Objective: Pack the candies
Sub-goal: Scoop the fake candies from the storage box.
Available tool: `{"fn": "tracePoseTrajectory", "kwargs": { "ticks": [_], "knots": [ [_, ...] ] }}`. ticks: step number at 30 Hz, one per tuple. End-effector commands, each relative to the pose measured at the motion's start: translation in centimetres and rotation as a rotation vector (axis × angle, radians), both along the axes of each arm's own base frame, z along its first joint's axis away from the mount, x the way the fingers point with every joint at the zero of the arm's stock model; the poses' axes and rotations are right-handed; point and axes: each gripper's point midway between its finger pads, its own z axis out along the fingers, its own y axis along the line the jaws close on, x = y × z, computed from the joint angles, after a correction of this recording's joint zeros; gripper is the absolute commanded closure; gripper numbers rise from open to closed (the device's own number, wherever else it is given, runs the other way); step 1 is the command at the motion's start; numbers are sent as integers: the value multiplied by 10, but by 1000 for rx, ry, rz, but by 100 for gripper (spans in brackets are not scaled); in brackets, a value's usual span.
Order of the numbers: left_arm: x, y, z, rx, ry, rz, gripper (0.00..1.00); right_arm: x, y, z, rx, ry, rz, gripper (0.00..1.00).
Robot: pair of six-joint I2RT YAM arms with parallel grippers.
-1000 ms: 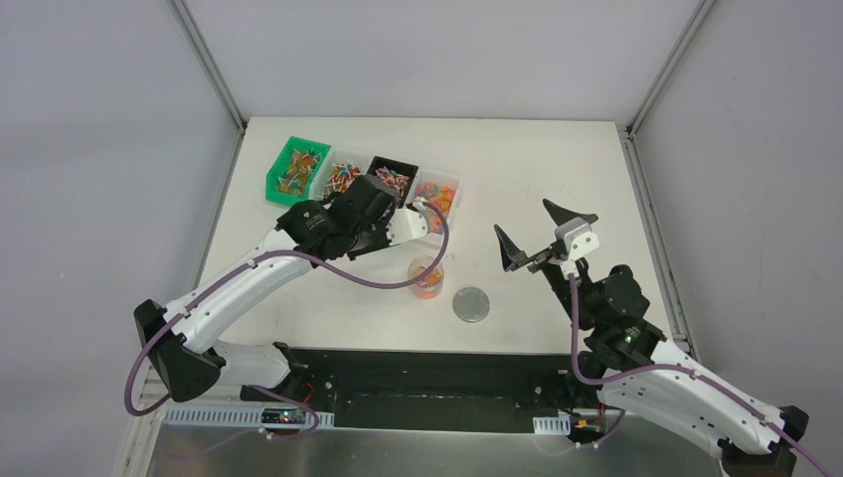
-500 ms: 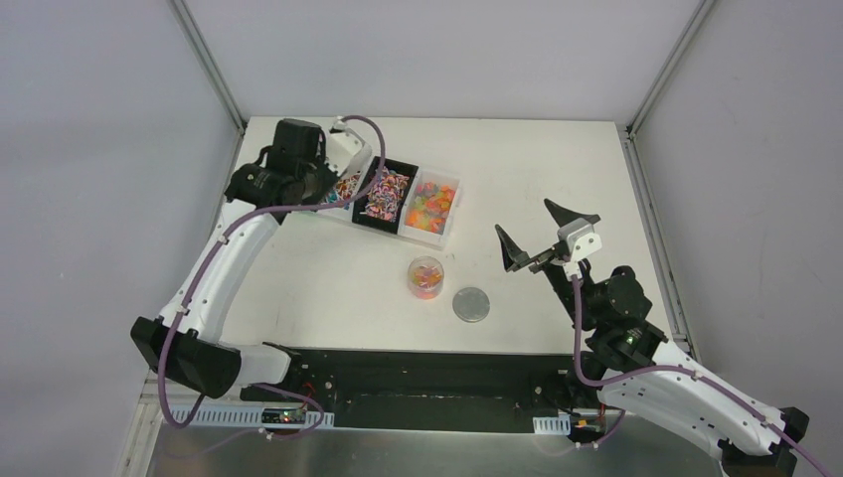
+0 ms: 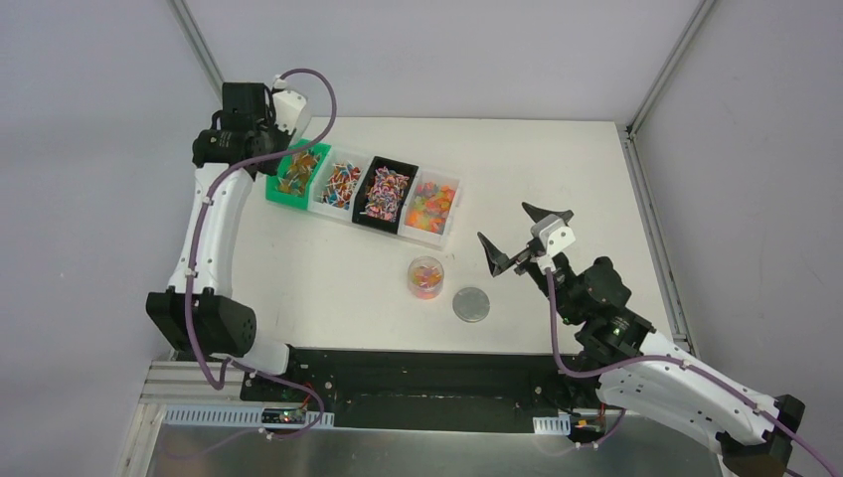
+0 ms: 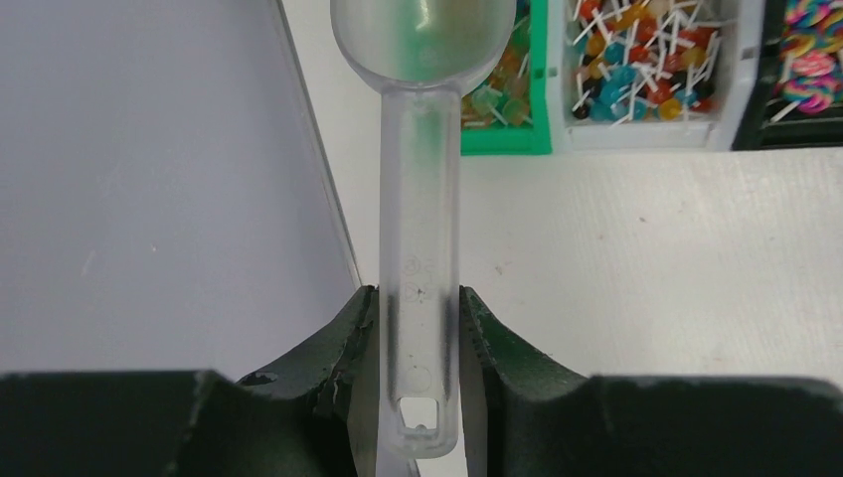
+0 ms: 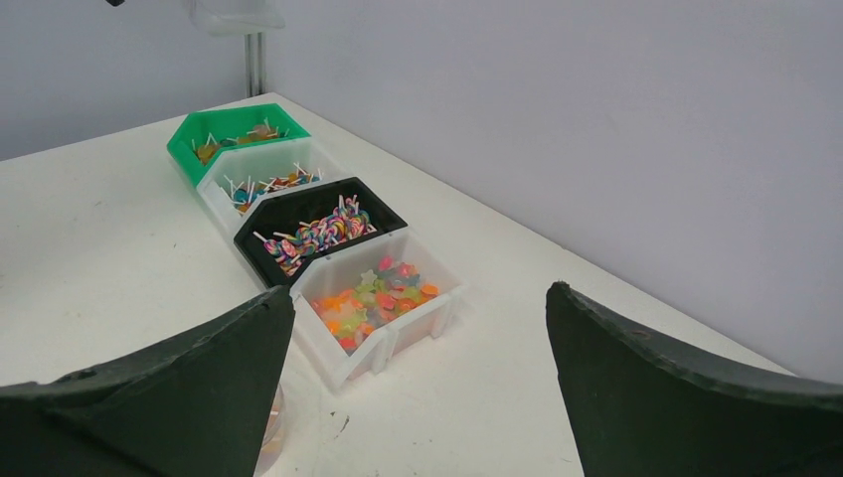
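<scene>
The candies lie in four bins in a row: a green bin point(image 3: 295, 174), a white bin point(image 3: 340, 182) of small lollipops, a black bin point(image 3: 386, 192) and a white bin point(image 3: 432, 206) of orange, red and yellow gummies point(image 5: 383, 298). More candies sit in a clear cup point(image 3: 426, 277). My left gripper point(image 4: 418, 298) is shut on the handle of a clear plastic spoon point(image 4: 421, 179). The spoon's bowl hangs over the green bin's point(image 4: 502, 99) left end and looks empty. My right gripper point(image 3: 504, 224) stands open to the right of the cup, nothing between its fingers.
A grey round lid point(image 3: 472, 304) lies just right of the cup. The left wall and a metal corner post point(image 3: 204, 60) stand close behind the left arm. The table's left edge point(image 4: 318, 149) runs beside the spoon. In the right wrist view the cup point(image 5: 270, 427) is mostly hidden behind a finger.
The left arm has swung with the spoon from near the cup and gummy bin to the back left, past the green bin. The right gripper has shifted slightly left, still open.
</scene>
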Motion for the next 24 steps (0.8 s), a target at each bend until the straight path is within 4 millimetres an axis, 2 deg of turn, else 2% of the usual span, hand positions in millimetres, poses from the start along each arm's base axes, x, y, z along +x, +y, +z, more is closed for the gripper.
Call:
{"fn": "tracePoseTrajectory", "kwargs": {
  "ticks": [1,5,10,17,24],
  "knots": [
    [5,28,-2,0,15,36,100,-4,-3,31,71,-39,8,0],
    [8,43,-23,12,80,67,100,-2,0,32,59,-39,5,0],
    [8,56,-65,56,246,109,100,0,3,33,30,-42,8,0],
    [6,66,-88,110,343,133,100,2,1,33,16,-35,-6,0],
    [20,59,-107,113,390,80,100,6,8,31,6,-26,-2,0]
  ]
}}
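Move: The left hand holds the clear scoop, handle in its fingers. The green tray's middle lies about 11 cm ahead, 1 cm to the right and 27 cm below. Level with it, the white lollipop tray is some 8 cm ahead and 11 cm right of that hand, the black tray about 6 cm ahead and 22 cm right. From the idle right hand, the green tray is roughly 26 cm ahead, 44 cm left and 29 cm below. Keeping its grip on the empty scoop, the left hand first swings left about 5 cm while starting to sink, turning slightly counter-clockwise. It then drops almost straight down beside the left wall, about 11 cm in all, while the wrist tips some 25 degrees steeper, bringing the bowl down close over the near left part of the green tray. ##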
